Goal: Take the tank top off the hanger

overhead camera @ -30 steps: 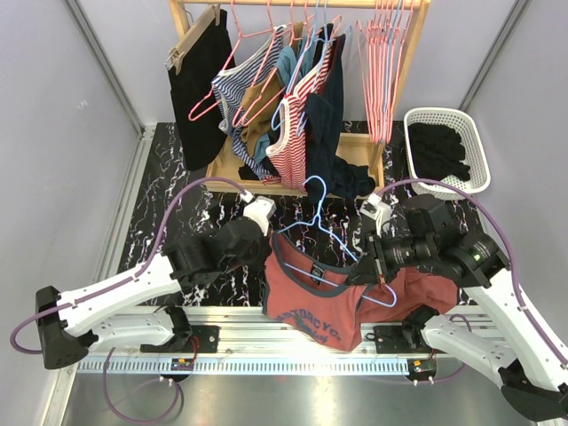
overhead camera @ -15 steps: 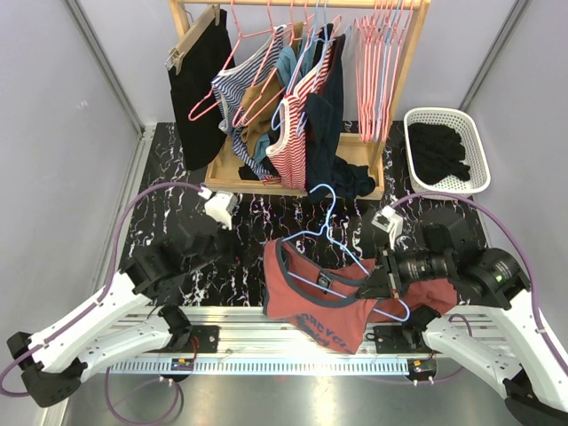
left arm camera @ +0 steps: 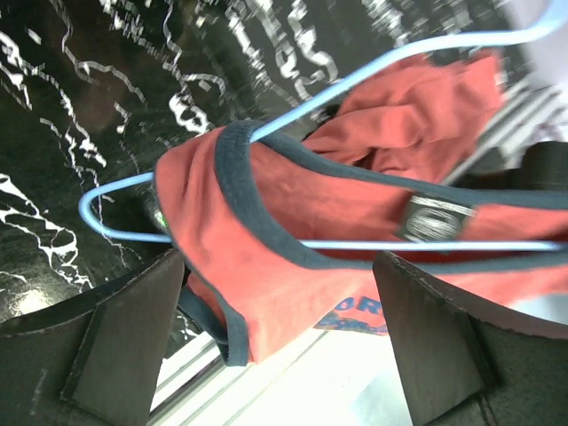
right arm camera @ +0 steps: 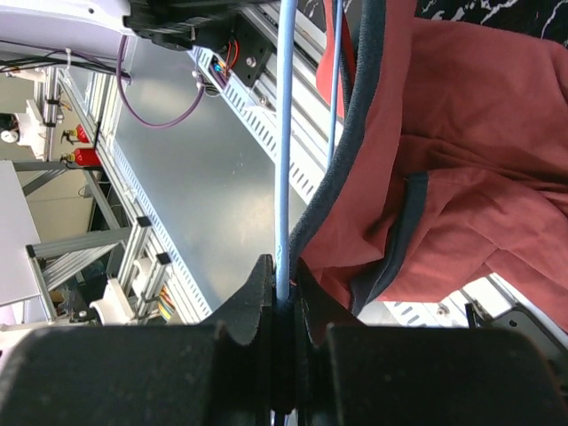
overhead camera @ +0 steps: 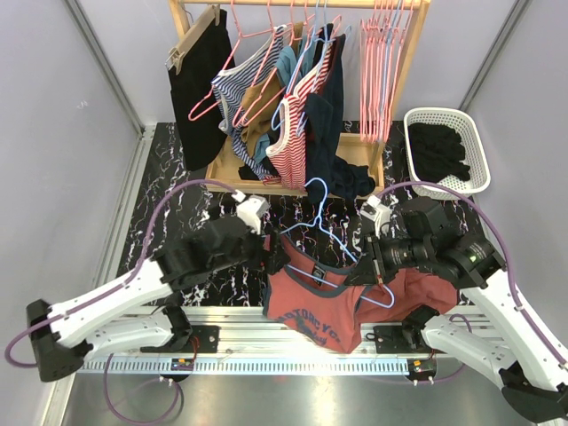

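A red tank top [overhead camera: 321,306] with navy trim hangs on a light-blue wire hanger [overhead camera: 325,232] above the table's near edge. My right gripper [overhead camera: 367,272] is shut on the hanger's wire [right arm camera: 286,133], with the red tank top [right arm camera: 461,177] draped mostly left of the right gripper [right arm camera: 284,277]. My left gripper [overhead camera: 272,254] is open at the garment's left shoulder. In the left wrist view the tank top [left arm camera: 293,222] and the hanger's rounded end [left arm camera: 93,202] lie beyond the left gripper [left arm camera: 280,297], whose wide-apart fingers [left arm camera: 115,346] hold nothing.
A wooden rack [overhead camera: 297,182] with hung clothes and bare pink hangers [overhead camera: 382,62] stands at the back. A white basket [overhead camera: 477,151] of black garments sits at the back right. An aluminium rail [overhead camera: 266,342] runs along the near edge of the black marbled table [overhead camera: 177,191].
My left gripper opened, pulled back to the left, then came back to the tank top's left shoulder. The right gripper and hanger dipped toward the near edge and rose again.
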You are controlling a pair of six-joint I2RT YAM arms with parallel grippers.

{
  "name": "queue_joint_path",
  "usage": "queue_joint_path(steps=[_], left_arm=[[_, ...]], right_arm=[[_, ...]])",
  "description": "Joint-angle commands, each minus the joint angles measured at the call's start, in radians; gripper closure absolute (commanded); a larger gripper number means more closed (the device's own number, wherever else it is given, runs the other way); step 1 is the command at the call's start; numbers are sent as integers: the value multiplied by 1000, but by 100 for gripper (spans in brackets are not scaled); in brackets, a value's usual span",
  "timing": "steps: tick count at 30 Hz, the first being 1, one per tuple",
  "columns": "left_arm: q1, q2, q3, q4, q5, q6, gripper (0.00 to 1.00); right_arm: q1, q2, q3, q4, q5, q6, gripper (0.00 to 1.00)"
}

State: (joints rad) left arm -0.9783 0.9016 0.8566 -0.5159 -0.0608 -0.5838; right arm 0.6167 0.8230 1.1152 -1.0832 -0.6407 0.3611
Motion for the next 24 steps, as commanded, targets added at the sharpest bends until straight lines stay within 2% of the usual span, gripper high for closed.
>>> queue_joint_path(steps=[1,5,8,9,11,13,17,24], left_arm=[[-11,80,41,54,-79,10,11],[-11,143,74,34,-140,39,19],[-11,168,84,31,-151,50,40],[-11,171,88,24,-152,49,64],[-11,161,90,14,-163,49,86],[-11,142,93,-24,-197,45,100],[1,93,84,-102,-257,58,100],[231,-71,16,-176,-175,119,100]], right_arm=[[9,-16,12,74,-27,13,100],[11,-35,3,78,-48,19,100],[9,-51,-2,72,-53,22,100],[9,-53,-2,68,-48,15,100],[9,-61,0,40,-28,9,100],[9,-68,-3,28,-22,1,100],[9,-88,-14,-15,-34,-11,100],[9,-143,0,-72,-188,-67,100]])
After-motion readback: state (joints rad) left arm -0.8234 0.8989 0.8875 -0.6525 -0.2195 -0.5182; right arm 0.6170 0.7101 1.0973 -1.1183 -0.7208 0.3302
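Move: The tank top's left shoulder hangs just under the open left fingers, about 2 cm ahead and 4 cm below. From that hand, the blue hanger's hook is some 10 cm ahead and 8 cm to the right, and the neckline label lies about 8 cm right, 2 cm back and 5 cm below. From the right hand, which holds the hanger, that shoulder is roughly 16 cm left, 4 cm forward and 6 cm lower. The tank top's left shoulder is taken from above: the left hand sinks about 4 cm onto the cloth, easing forward, and its fingers shut and pinch it. Still pinching, it swings left and forward some 6 cm with a slight rise, turning counter-clockwise, away from the right hand. The right keeps its pinch on the hanger and draws back about 3 cm. ##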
